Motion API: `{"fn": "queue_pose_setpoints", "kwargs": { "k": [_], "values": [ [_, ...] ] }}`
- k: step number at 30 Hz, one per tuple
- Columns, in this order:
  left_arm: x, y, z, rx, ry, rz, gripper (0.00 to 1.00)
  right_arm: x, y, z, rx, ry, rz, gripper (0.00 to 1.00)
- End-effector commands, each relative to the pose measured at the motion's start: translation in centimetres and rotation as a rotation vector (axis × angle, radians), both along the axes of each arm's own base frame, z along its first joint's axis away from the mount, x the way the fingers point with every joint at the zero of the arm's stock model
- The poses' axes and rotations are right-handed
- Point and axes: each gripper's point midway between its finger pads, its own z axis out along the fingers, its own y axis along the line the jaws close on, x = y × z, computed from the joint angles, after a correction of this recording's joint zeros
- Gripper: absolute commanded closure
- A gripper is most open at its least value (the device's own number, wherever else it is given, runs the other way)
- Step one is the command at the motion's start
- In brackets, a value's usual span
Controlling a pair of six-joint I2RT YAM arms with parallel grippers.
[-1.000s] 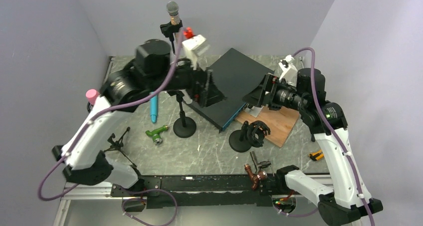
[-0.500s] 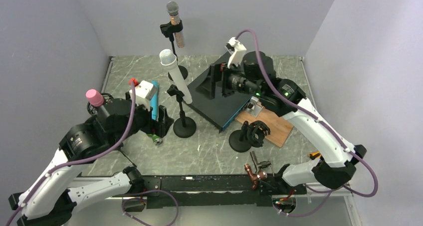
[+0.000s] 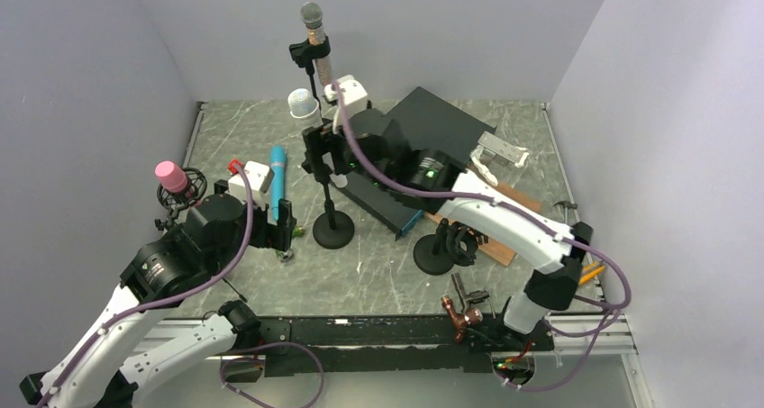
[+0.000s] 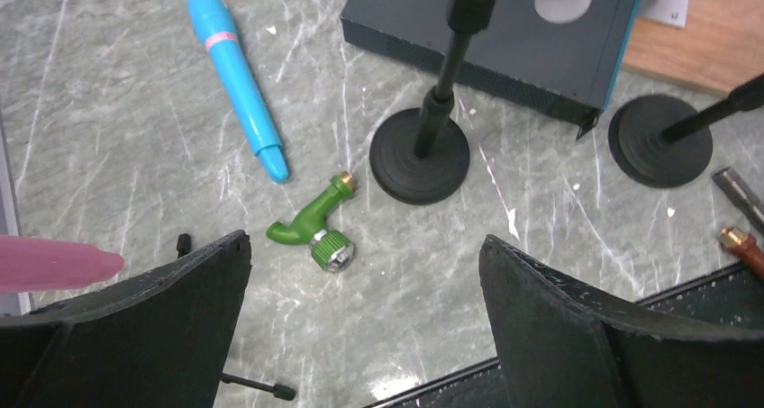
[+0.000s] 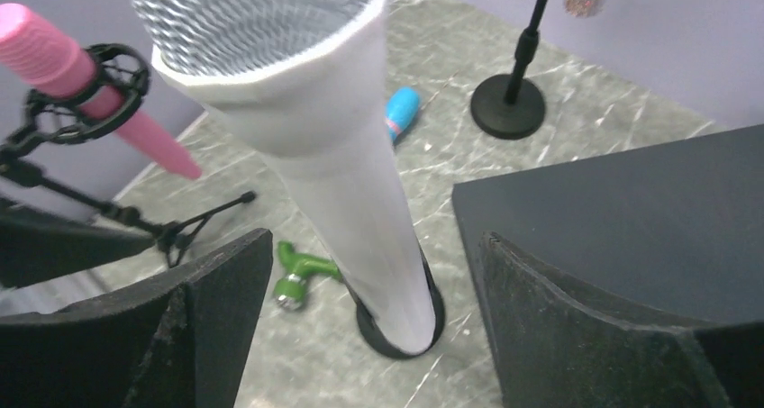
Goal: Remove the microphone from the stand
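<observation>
The white microphone point(image 3: 304, 104) sits tilted in the clip of the middle black stand point(image 3: 333, 232). My right gripper point(image 3: 317, 152) has reached across to it and is open. In the right wrist view the microphone's body point(image 5: 333, 156) runs between the two jaws of the right gripper point(image 5: 374, 239), with gaps on both sides. My left gripper point(image 3: 284, 223) is open and empty, well above the table left of the stand's base point(image 4: 420, 156). In its own view the left gripper point(image 4: 365, 240) shows the green tap and the stand's base between the jaws.
A pink microphone point(image 3: 168, 174) stands on a tripod at the left. A blue microphone point(image 4: 236, 75) and a green tap point(image 4: 315, 228) lie on the table. A grey-headed microphone point(image 3: 312, 21) is on a tall back stand. A black box point(image 3: 441, 124) and an empty stand point(image 3: 441, 246) are to the right.
My right arm has swung left across the black box, and its open jaws now flank the white microphone. My left arm dropped from the stand earlier and now stays well above the table.
</observation>
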Motion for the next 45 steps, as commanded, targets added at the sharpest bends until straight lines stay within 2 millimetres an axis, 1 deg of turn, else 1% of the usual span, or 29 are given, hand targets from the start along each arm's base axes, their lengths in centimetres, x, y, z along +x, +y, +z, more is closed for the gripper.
{"fn": "queue_pose_setpoints", "kwargs": {
  "k": [1, 4, 5, 7, 11, 13, 15, 17, 18, 19, 20, 21, 22, 24, 26, 29, 32, 34, 36, 38, 39, 42, 45],
  "values": [
    [0.7, -0.2, 1.7, -0.072, -0.059, 0.01, 0.01, 2.4, 0.2, 3.2, -0.017, -0.169, -0.191, 0.17],
    [1.2, -0.8, 1.7, -0.108, -0.062, 0.011, 0.01, 3.4, 0.5, 2.8, -0.055, -0.203, -0.247, 0.26],
    [1.4, -0.9, 1.7, -0.118, -0.062, 0.012, 0.01, 3.8, 0.5, 2.7, -0.067, -0.215, -0.27, 0.31],
    [1.5, -1.7, 2.5, -0.176, -0.075, -0.014, 0.01, 4.3, 0.8, 2.6, -0.082, -0.239, -0.272, 0.49],
    [1.2, -4.1, 4.9, -0.333, -0.13, -0.15, 0.01, 3.7, 2.0, 2.5, -0.11, -0.265, -0.139, 0.63],
    [1.3, -5.0, 5.6, -0.377, -0.124, -0.205, 0.01, 3.6, 2.0, 2.1, -0.107, -0.247, -0.073, 0.73],
    [1.6, -5.3, 6.1, -0.397, -0.127, -0.234, 0.01, 3.9, 1.8, 1.5, -0.089, -0.212, 0.015, 0.79],
    [2.0, -5.2, 6.2, -0.412, -0.136, -0.258, 0.0, 3.6, 2.0, 0.9, -0.07, -0.179, 0.145, 0.83],
    [2.2, -5.2, 6.4, -0.418, -0.145, -0.275, 0.01, 3.6, 1.9, 0.7, -0.044, -0.154, 0.185, 0.87],
    [2.3, -5.1, 6.6, -0.419, -0.159, -0.286, 0.01, 3.6, 1.7, 0.5, -0.034, -0.134, 0.223, 0.93],
    [2.5, -5.3, 6.8, -0.414, -0.174, -0.305, 0.01, 3.3, 1.7, 0.2, -0.024, -0.102, 0.279, 0.99],
    [2.5, -5.6, 7.1, -0.417, -0.19, -0.346, 0.01, 3.2, 1.5, 0.1, -0.006, -0.075, 0.332, 1.0],
    [2.5, -6.1, 7.4, -0.424, -0.206, -0.398, 0.0, 3.6, 0.9, 0.2, 0.005, -0.053, 0.361, 1.0],
    [2.5, -6.9, 6.9, -0.429, -0.211, -0.503, 0.01, 3.3, 0.6, 0.4, 0.032, -0.019, 0.443, 1.0],
    [3.6, -6.9, 6.3, -0.419, -0.202, -0.537, 0.01, 2.7, 0.5, 0.8, 0.049, 0.005, 0.517, 1.0],
    [5.2, -6.3, 5.4, -0.333, -0.206, -0.563, 0.0, 1.9, 0.7, 0.1, 0.031, 0.047, 0.593, 1.0],
    [6.6, -5.7, 4.1, -0.222, -0.211, -0.605, 0.01, 1.9, 0.2, -0.5, 0.021, 0.066, 0.606, 1.0],
    [7.0, -6.5, 3.5, -0.221, -0.205, -0.69, 0.0, 2.2, -0.3, -0.5, 0.047, 0.092, 0.609, 1.0],
    [7.2, -7.4, 3.5, -0.239, -0.209, -0.781, 0.0, 2.6, -0.8, -0.3, 0.054, 0.095, 0.601, 1.0],
    [7.7, -7.9, 3.9, -0.254, -0.23, -0.825, 0.01, 3.0, -1.3, -0.3, 0.052, 0.091, 0.587, 1.0],
    [7.6, -8.2, 4.4, -0.258, -0.26, -0.849, 0.01, 3.1, -1.4, -0.3, 0.056, 0.096, 0.586, 1.0],
    [8.0, -8.4, 5.1, -0.255, -0.32, -0.855, 0.01, 3.2, -1.3, -0.6, 0.061, 0.107, 0.591, 1.0],
    [8.6, -8.8, 4.9, -0.246, -0.321, -0.86, 0.01, 3.1, -1.1, -1.0, 0.068, 0.128, 0.602, 1.0]
  ]
}}
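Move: Just ahead of the right hand is the white microphone, about 3 cm forward, 2 cm left and 4 cm down; its stand's clip sits some 8 cm below that hand, 3 cm left and 1 cm ahead. From the left hand the clip is about 10 cm ahead, 11 cm right and 2 cm lower; the green pipe fitting lies 5 cm ahead, 2 cm right, and the blue microphone 18 cm ahead, 1 cm left, both some 25 cm down. Reaching about 4 cm forward-left and slightly down, the right hand shuts on the white microphone's shaft below its head, then keeps its hold while swinging forward and right, easing partly back and turning some 40 degrees counter-clockwise. The left hand, open, arcs up and down again, 9 cm forward and 8 cm right towards the clip, turning clockwise. ##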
